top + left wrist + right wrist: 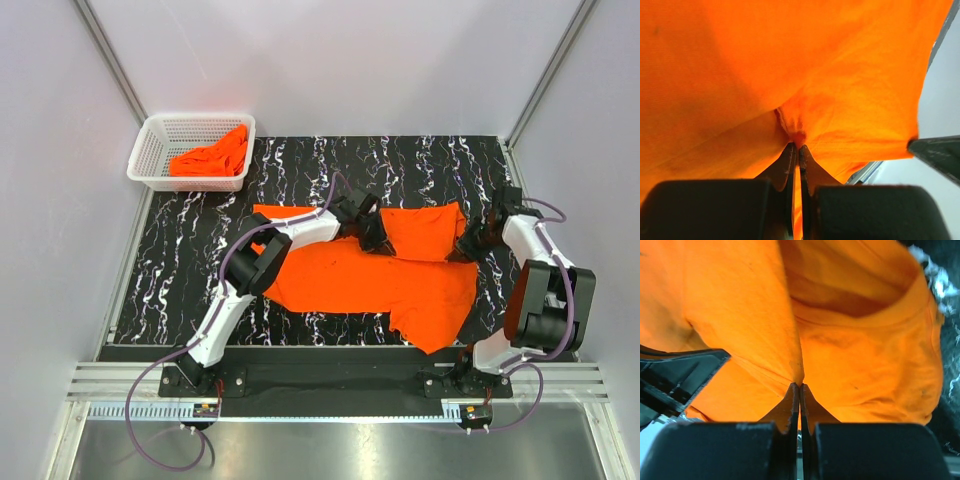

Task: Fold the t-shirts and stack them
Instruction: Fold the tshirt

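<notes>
One bright orange t-shirt (365, 285) lies spread across the black marbled table (190, 260). Its far right part (425, 232) is raised in a flap between my two grippers. My left gripper (376, 238) is at the flap's left end, shut on a pinch of the t-shirt cloth (805, 115), which bunches at the fingertips (798, 146). My right gripper (468, 245) is at the flap's right end, shut on the t-shirt's edge (790, 360), with its tips (800, 385) pressed together on the fabric. A corner of the shirt (435, 335) reaches toward the table's near edge.
A white mesh basket (150, 150) stands at the back left corner with another crumpled orange t-shirt (212, 158) in it. Grey walls close in the table on three sides. A metal rail (330, 375) with the arm bases runs along the near edge.
</notes>
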{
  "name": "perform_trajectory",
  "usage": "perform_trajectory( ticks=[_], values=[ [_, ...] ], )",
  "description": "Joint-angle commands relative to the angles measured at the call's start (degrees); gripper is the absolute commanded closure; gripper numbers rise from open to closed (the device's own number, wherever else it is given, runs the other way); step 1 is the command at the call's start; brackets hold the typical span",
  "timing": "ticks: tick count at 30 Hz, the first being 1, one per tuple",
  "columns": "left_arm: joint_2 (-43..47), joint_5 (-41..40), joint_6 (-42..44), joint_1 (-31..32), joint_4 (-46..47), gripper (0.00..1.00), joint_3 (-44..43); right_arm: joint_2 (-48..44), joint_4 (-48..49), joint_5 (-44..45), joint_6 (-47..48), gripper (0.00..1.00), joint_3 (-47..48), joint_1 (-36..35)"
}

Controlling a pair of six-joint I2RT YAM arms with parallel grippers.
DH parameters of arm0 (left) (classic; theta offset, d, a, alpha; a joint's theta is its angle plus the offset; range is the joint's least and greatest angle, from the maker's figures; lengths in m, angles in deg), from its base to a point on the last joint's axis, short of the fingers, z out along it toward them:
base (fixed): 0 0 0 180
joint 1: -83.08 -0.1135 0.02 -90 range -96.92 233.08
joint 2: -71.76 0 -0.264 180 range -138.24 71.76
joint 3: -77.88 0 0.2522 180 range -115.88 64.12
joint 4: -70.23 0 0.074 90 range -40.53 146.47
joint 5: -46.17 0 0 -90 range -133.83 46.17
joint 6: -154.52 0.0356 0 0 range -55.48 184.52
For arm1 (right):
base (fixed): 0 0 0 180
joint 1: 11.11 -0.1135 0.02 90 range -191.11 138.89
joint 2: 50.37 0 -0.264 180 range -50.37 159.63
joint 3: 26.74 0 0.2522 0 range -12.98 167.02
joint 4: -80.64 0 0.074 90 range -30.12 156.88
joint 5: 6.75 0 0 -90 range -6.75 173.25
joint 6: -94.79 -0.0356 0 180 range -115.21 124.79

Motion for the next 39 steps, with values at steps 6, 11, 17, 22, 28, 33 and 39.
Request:
perform_trajectory(
  ticks=[6, 11, 17, 22, 28, 33, 39],
  values=[
    [4.09, 1.41, 3.47, -1.36, -2.79, 1.0, -1.51, -9.07, 1.32, 2.59, -6.7, 1.0, -6.81, -0.06],
    [3.74, 2.11, 3.83, -1.54, -3.23, 1.0, -1.86, -10.22, 3.07, 3.48, -9.24, 1.0, -10.06, -0.06],
    [4.52, 4.04, 4.09, -1.62, -4.37, 1.0, -0.72, -5.76, 5.01, 4.71, -9.79, 1.0, -12.53, -0.06],
    [6.11, 5.37, 3.65, -1.62, -4.55, 1.0, 1.65, -3.54, 5.1, 6.73, -8.2, 1.0, -12.44, -0.06],
    [5.85, 7.03, 3.65, -1.62, -4.64, 1.0, 2.8, -2.49, 5.01, 7.96, -6.97, 0.99, -11.74, 0.03],
    [6.98, 9.14, 4.79, -1.62, -4.9, 0.85, 4.11, -1.52, 3.43, 10.86, -4.42, 0.89, -9.38, 0.03],
    [14.71, 12.48, 13.48, -4.69, -8.33, 0.58, 8.41, 0.67, 1.67, 11.83, -1.44, 0.47, -0.87, 0.03]
  ],
)
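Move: Both hands already pinch the edge of the tshirt's folded flap, about 18 cm apart. Its lay-down line on the shirt is some 4 cm back and 1 cm to the left of the left hand, about 1 cm lower; from the right hand it is about 4 cm back, straight in line and roughly 6 cm below. From the right hand, the near sleeve is about 18 cm back and 7 cm left, and the shirt's far right corner 12 cm ahead and 1 cm left, both low. The right hand, still shut on the flap edge, draws it back towards the robot about 4 cm and then lowers some 5 cm onto the shirt, while the left hand drags its end back about 4 cm, keeping low and drifting left. With the edge laid down, both hands open to nearly half and start to come away, the right one sliding a little right and forward, the left one slipping left and rising slightly. ##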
